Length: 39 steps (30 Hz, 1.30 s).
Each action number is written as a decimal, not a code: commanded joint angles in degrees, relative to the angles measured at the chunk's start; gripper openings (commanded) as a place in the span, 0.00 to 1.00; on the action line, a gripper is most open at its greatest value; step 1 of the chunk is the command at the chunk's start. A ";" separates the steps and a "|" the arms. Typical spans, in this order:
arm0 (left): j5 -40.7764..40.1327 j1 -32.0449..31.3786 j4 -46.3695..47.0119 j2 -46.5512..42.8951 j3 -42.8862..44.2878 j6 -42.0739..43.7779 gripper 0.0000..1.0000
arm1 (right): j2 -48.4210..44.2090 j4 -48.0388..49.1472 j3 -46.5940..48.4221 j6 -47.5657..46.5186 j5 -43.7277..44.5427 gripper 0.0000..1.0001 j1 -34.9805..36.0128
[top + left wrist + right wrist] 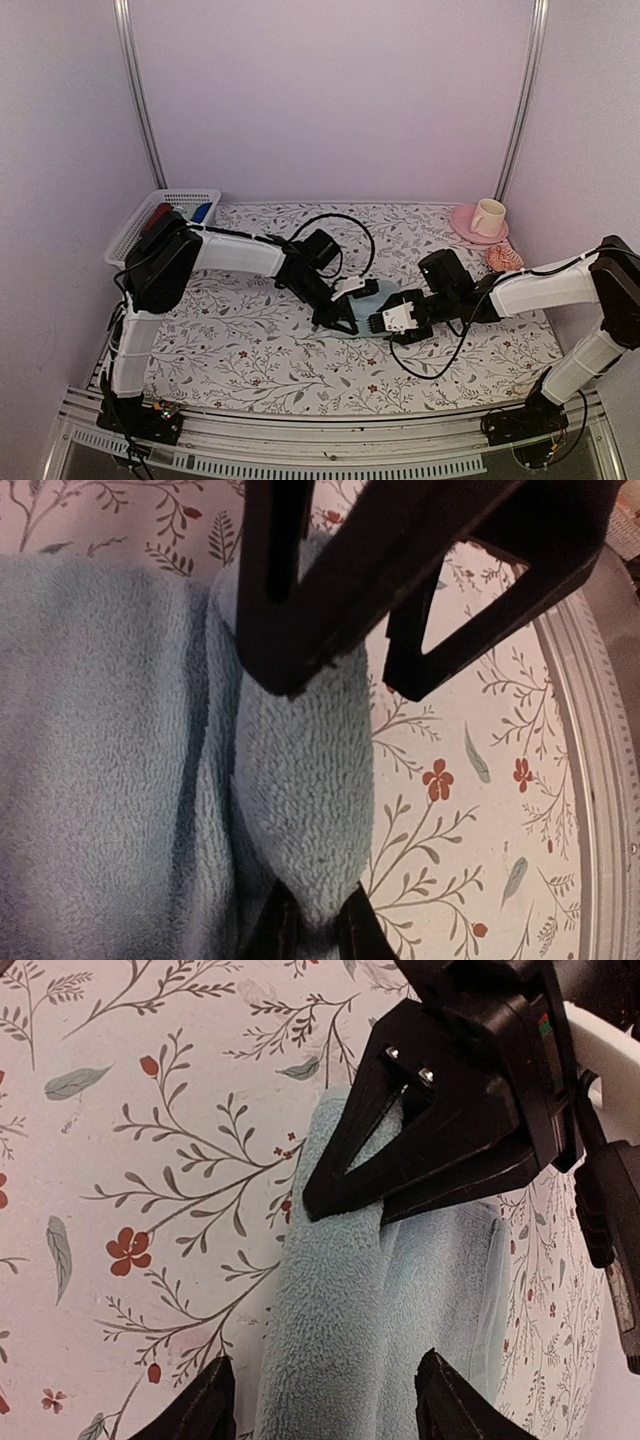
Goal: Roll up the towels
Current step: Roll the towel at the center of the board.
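Note:
The pale blue towel [378, 297] lies mid-table, its near edge turned over into a fat roll [300, 780]. My left gripper [318, 932] is shut on one end of that roll, the terry squeezed between its fingertips; from above it sits at the towel's left side [340, 320]. My right gripper [325, 1405] comes in from the opposite end [380, 322]. It is open, with its fingers [205, 1405] standing either side of the roll [330, 1330] and a gap beside the roll. A pink patterned bowl sits at the far right.
A cup [488, 216] stands on a pink plate [462, 225] at the back right, next to the pink bowl. A white basket [135, 230] with red and blue rolls sits at the back left. A metal rail [600, 780] runs along the table's edge.

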 commanded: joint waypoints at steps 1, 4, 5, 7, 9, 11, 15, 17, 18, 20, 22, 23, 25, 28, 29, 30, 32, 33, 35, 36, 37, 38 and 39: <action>0.31 1.05 -3.28 3.03 0.57 -1.29 0.04 | 2.01 2.72 -0.68 0.89 3.86 0.59 1.33; 0.44 1.42 -3.45 3.46 0.79 -1.57 0.04 | 2.45 2.98 -0.69 1.02 4.36 0.56 1.69; 0.57 1.61 -3.47 3.53 0.77 -1.61 0.04 | 2.64 2.96 -0.65 1.03 4.60 0.54 1.84; 0.84 1.72 -3.47 3.61 0.60 -1.67 0.04 | 3.02 3.00 -0.58 1.12 5.00 0.52 1.92; 0.88 1.87 -3.47 3.81 0.73 -1.73 0.04 | 3.65 3.07 -0.46 1.04 5.40 0.51 1.99; 1.31 1.98 -3.52 3.91 0.76 -1.70 0.04 | 4.61 2.95 -0.03 1.31 6.34 0.49 2.09; 1.64 2.25 -3.30 3.88 0.76 -1.80 0.06 | 5.83 2.61 0.58 1.76 7.09 0.42 2.22; 1.83 2.41 -3.30 3.87 0.89 -1.84 0.08 | 6.24 2.23 1.10 2.11 7.47 0.33 2.20; 1.85 2.40 -3.30 3.91 0.97 -1.89 0.10 | 6.43 2.10 1.30 2.31 7.58 0.30 2.29; 1.86 2.52 -3.30 3.93 1.11 -1.93 0.14 | 6.85 1.65 1.61 2.43 7.73 0.24 2.28; 1.53 2.53 -3.30 3.37 0.90 -1.51 0.28 | 7.32 0.74 2.16 2.52 7.62 0.20 2.28; 1.09 2.59 -3.06 2.76 0.51 -0.72 0.33 | 7.55 0.07 2.46 2.52 7.43 0.16 2.28; -1.02 2.53 -0.03 -0.17 -2.20 -0.64 0.42 | 7.93 -0.93 2.92 2.68 7.05 0.13 2.23; -4.84 2.56 6.16 -5.98 -8.00 -0.90 0.54 | 8.26 -3.15 3.59 2.77 5.14 0.11 2.17; -5.91 2.54 8.22 -7.97 -9.76 -1.00 0.57 | 8.44 -3.90 3.91 2.82 4.53 0.11 2.11; -7.12 2.55 10.24 -9.88 -11.60 -1.16 0.60 | 8.74 -4.58 4.38 3.00 4.04 0.11 2.00; -9.96 2.47 14.62 -13.56 -15.84 -1.78 0.64 | 9.32 -6.53 5.35 3.38 2.65 0.10 1.57; -11.19 2.44 17.32 -15.50 -18.12 -1.99 0.65 | 9.57 -7.67 5.99 3.54 1.42 0.10 1.16; -13.20 2.34 23.19 -20.30 -22.74 -1.98 0.66 | 9.96 -10.19 7.17 3.94 -1.48 0.10 -0.17; -14.10 2.15 26.16 -22.02 -25.03 -1.71 0.66 | 10.22 -12.05 7.90 4.00 -3.31 0.10 -0.87; -14.62 1.91 28.68 -23.44 -26.89 -1.04 0.66 | 10.65 -13.78 8.73 4.01 -4.71 0.10 -1.55; -15.32 1.62 31.55 -24.96 -28.67 -0.37 0.66 | 11.06 -15.25 9.66 4.26 -6.18 0.10 -2.19; -16.23 1.14 33.18 -25.71 -30.18 0.58 0.66 | 11.59 -16.97 10.65 4.38 -7.73 0.10 -2.84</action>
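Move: Just under the right hand's open fingers runs the blue towel's rolled near edge; the spot it will pinch is about 3 cm down and 1 cm ahead. The left gripper, still pinching the roll, is roughly 9 cm to the right hand's left, and the flat part of the towel centres some 7 cm ahead and 4 cm left, 6 cm lower. From the left hand, that pinch spot is about 9 cm to the right, nearly level. Sinking some 3 cm and edging about 1 cm forward, the right hand closes its straddling fingers and pinches the rolled edge, tilting slightly once it holds. The left hand keeps its pinch until the right has nearly shut, then opens wide and leaves the roll, going about 5 cm left and nearly as far up while its wrist tips back some 20 degrees. ##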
